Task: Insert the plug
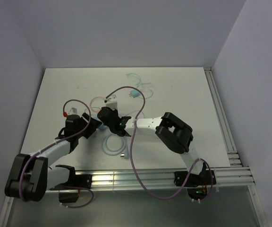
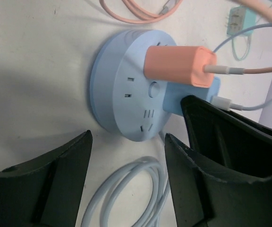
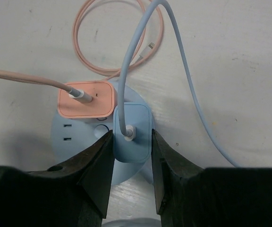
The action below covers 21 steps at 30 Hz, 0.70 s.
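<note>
A round pale-blue power strip [image 3: 67, 135] lies flat on the white table. An orange plug [image 3: 86, 99] sits in its top face. Right beside it stands the blue plug [image 3: 135, 130], its base against the strip's face, with a light-blue cable rising from it. My right gripper [image 3: 131, 134] is opening around the blue plug, one finger on each side. In the left wrist view the strip [image 2: 122, 90] lies just ahead of my left gripper [image 2: 127, 142], which is open and holds nothing. From above, both grippers [image 1: 92, 124] [image 1: 108, 116] cover most of the strip.
A coil of light-blue cable [image 2: 126, 189] lies under my left gripper's fingers. A pink cable loop [image 3: 112, 38] rests beyond the strip. A teal plug [image 1: 134, 94] sits farther back. Metal rails run along the near edge [image 1: 150, 178] and the right edge [image 1: 221, 118].
</note>
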Available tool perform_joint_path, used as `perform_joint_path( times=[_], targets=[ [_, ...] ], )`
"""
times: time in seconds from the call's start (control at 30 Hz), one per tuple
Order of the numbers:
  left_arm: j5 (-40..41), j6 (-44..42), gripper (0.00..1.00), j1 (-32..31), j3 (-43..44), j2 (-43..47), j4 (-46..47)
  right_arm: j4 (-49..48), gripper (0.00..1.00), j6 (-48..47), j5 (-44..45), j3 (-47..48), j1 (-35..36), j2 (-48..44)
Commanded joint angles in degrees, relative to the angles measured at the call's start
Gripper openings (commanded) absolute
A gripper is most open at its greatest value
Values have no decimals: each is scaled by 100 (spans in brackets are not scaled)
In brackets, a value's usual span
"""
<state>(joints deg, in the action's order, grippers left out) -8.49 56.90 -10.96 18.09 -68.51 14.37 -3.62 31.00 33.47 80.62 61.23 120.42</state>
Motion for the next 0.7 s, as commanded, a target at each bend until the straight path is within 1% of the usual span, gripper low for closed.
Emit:
perform_joint_path(
  times=[0.0,0.13,0.17,0.27,0.33,0.43,0.47,0.57,0.63,0.67],
  targets=[
    [154,101,68,-29,-86,592,-452,1434,41,-15,-658,-196,-50,-26],
    [190,128,69,-29,-86,1347,-918,1443,51,-182,-711,-143,-85,-404],
    [199,128,69,-29,-69,1445,-1058,1425,56,-209,-745,-152,-76,-562],
    [190,110,69,-29,19,1665,-1295,1504,63,-261,-807,-64,-85,-835],
    [155,102,69,-29,107,1770,-1375,1548,64,-279,-912,-55,-85,-1020],
    [155,67,69,-29,151,1955,-1420,1487,64,-296,-1053,-195,-85,-1564],
    [164,49,69,-29,169,2008,-1585,1487,64,-297,-1062,-222,-85,-1853],
    [190,-30,68,-29,257,2184,-1718,1627,66,-332,-1158,-152,-155,-2311],
    [199,-74,68,-29,344,2289,-1841,1829,66,-279,-1307,-38,-322,-2461],
    [181,-100,68,-29,388,2316,-1885,1856,67,-262,-1552,-29,-618,-2558]
  ],
)
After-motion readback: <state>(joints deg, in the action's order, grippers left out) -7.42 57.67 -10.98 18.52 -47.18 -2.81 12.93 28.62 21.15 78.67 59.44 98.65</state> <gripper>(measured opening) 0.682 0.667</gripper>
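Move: Between the right hand's closed fingers sits the blue plug, already in the round power strip, whose middle is about 2 cm left, 1 cm back and 3 cm lower. The orange plug stands some 4 cm to this hand's left and 2 cm farther out; the orange cable loop lies about 9 cm ahead, 7 cm left. From the open left hand the blue plug is roughly 4 cm ahead and 6 cm right, about level in height. Letting go of the blue plug, the right fingers spread while the hand backs off about 4 cm and as much to its right, dipping slightly, then lifts steeply to end some 12 cm higher, turning about 10 degrees counter-clockwise. The left hand, still open and clear of the strip, rises about 5 cm and draws back a little from it. ##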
